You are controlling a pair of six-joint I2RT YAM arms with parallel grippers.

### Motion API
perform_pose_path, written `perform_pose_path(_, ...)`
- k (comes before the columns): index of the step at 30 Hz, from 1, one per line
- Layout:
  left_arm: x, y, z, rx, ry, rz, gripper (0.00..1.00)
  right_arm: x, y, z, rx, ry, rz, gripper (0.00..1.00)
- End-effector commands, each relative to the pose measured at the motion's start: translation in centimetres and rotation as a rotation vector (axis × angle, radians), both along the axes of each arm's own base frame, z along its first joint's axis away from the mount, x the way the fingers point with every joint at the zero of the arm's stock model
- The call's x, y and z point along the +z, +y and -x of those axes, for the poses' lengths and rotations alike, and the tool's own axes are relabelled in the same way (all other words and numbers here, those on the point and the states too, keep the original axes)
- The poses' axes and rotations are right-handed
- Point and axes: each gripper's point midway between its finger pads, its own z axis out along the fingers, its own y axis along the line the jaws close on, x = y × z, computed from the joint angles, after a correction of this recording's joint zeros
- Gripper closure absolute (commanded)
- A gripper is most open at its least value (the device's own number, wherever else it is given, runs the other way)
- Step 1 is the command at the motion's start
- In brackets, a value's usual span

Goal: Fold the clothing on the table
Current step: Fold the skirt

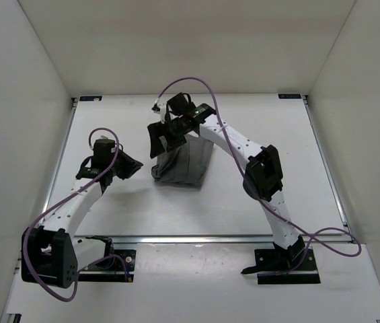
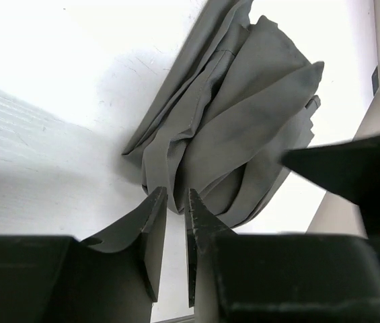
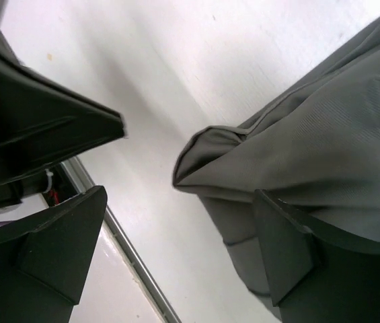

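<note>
The clothing is a dark grey bundle lying gathered in the middle of the white table. My right gripper hangs over its far left corner. In the right wrist view that gripper is wide open, and the clothing lies beside one finger with nothing gripped. My left gripper sits just left of the clothing. In the left wrist view its fingers stand a narrow gap apart with only table between them. The crumpled clothing lies just ahead of the tips.
White walls enclose the table on three sides. A metal rail runs along the near edge in front of both arm bases. A purple cable loops above the right arm. A finger of the right gripper juts into the left wrist view.
</note>
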Motion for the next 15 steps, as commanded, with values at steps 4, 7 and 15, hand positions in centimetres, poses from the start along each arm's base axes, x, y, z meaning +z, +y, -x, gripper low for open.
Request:
perform_pose_path(4,1.3,-1.4,-0.9,-0.019,-0.041,0.035,0.72,8.8,-3.5,-2.0,-0.088,-0.133,-0.091,0.13)
perform_pose_path(7,1.5,-2.9,-1.3,-0.072,-0.045,0.031,0.73,9.2,-6.3,-2.8,-0.147,-0.139,-0.060,0.13)
perform_pose_path(15,-1.5,-9.4,-2.2,-0.276,0.041,0.098,0.72,10.7,-14.2,-2.9,-0.309,-0.133,-0.040,0.13)
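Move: The skirt's near left corner lies about 6 cm to the left gripper's right, 1 cm ahead and some 10 cm below it; the skirt's middle is some 16 cm right and 6 cm ahead, the far left corner about 7 cm right and 15 cm ahead. From the right gripper, that near corner is 3 cm back, 2 cm left and 14 cm down, the skirt's middle 7 cm right and 2 cm ahead. Bring the left gripper about 7 cm to the right, sinking slightly and turning a little clockwise, until it hovers over the skirt's near left corner, its fingers kept mostly closed. Clear the right gripper out of the way, wide open: first up, then rightward some 12 cm over the skirt, swinging about 15 degrees clockwise. ##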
